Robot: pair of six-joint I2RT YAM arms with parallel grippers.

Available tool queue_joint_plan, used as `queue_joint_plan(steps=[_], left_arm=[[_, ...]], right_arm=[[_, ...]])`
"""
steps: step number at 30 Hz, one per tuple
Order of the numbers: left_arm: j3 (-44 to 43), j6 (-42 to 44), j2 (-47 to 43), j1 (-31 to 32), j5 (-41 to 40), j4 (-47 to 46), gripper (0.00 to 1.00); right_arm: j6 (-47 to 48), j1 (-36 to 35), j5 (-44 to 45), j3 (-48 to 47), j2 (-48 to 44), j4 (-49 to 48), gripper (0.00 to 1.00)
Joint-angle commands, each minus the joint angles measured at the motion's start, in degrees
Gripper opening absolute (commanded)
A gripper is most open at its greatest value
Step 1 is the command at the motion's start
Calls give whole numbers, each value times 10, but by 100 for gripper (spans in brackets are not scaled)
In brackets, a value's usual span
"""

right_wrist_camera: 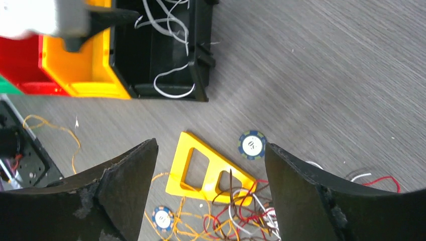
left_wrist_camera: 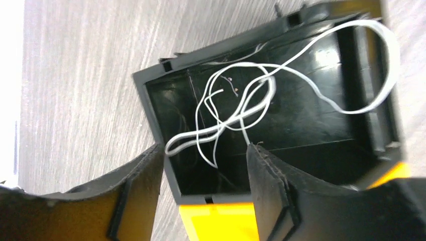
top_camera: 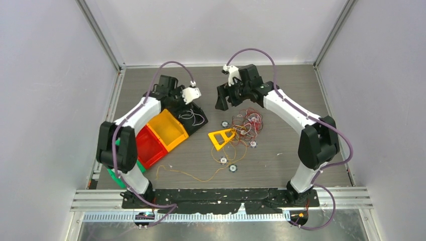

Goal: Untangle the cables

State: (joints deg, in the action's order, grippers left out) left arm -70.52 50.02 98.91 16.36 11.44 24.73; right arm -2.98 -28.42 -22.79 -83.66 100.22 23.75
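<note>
The cables lie in two places. A tangle of red, orange, white and dark strands sits on the table, with one orange strand trailing toward the near edge. Loose white cables lie in a black bin, one loop hanging over its rim. My left gripper hovers open over that bin with nothing between its fingers. One white strand ends close to a fingertip. My right gripper is open wide above the tangle's edge and holds nothing.
A yellow triangular frame lies beside the tangle, with some strands lying over it. Several poker chips are scattered around. Orange, red and green bins stand in a row left of the black bin.
</note>
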Motion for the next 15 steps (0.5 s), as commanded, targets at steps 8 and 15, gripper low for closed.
queue_joint_plan(steps=[8, 15], left_arm=[[-94, -132, -153, -15, 192, 149, 91], [104, -296, -266, 67, 340, 23, 88]], right_arm=[[208, 56, -51, 11, -83, 198, 87], [194, 44, -58, 78, -62, 223, 86]])
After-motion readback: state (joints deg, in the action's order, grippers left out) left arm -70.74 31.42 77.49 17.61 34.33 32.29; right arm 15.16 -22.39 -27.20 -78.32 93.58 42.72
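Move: The red, brown and white cable tangle lies about 10 cm right of the right hand, 7 cm back and some 16 cm below. The yellow triangle is about 11 cm straight back of that hand, the nearest poker chip 4 cm straight back. From the left hand the tangle is roughly 31 cm right and 8 cm back. The white cable, already let go in the black bin, is about 6 cm right, 2 cm back and 7 cm below. The right hand, fingers still wide open, heads for the cable tangle, going right and back about 10 cm and dipping near the end. The left hand climbs about 14 cm off the black bin and white cable, opening from half to nearly wide, then swings back and right, rolling some 30 degrees with its left side dropping. ##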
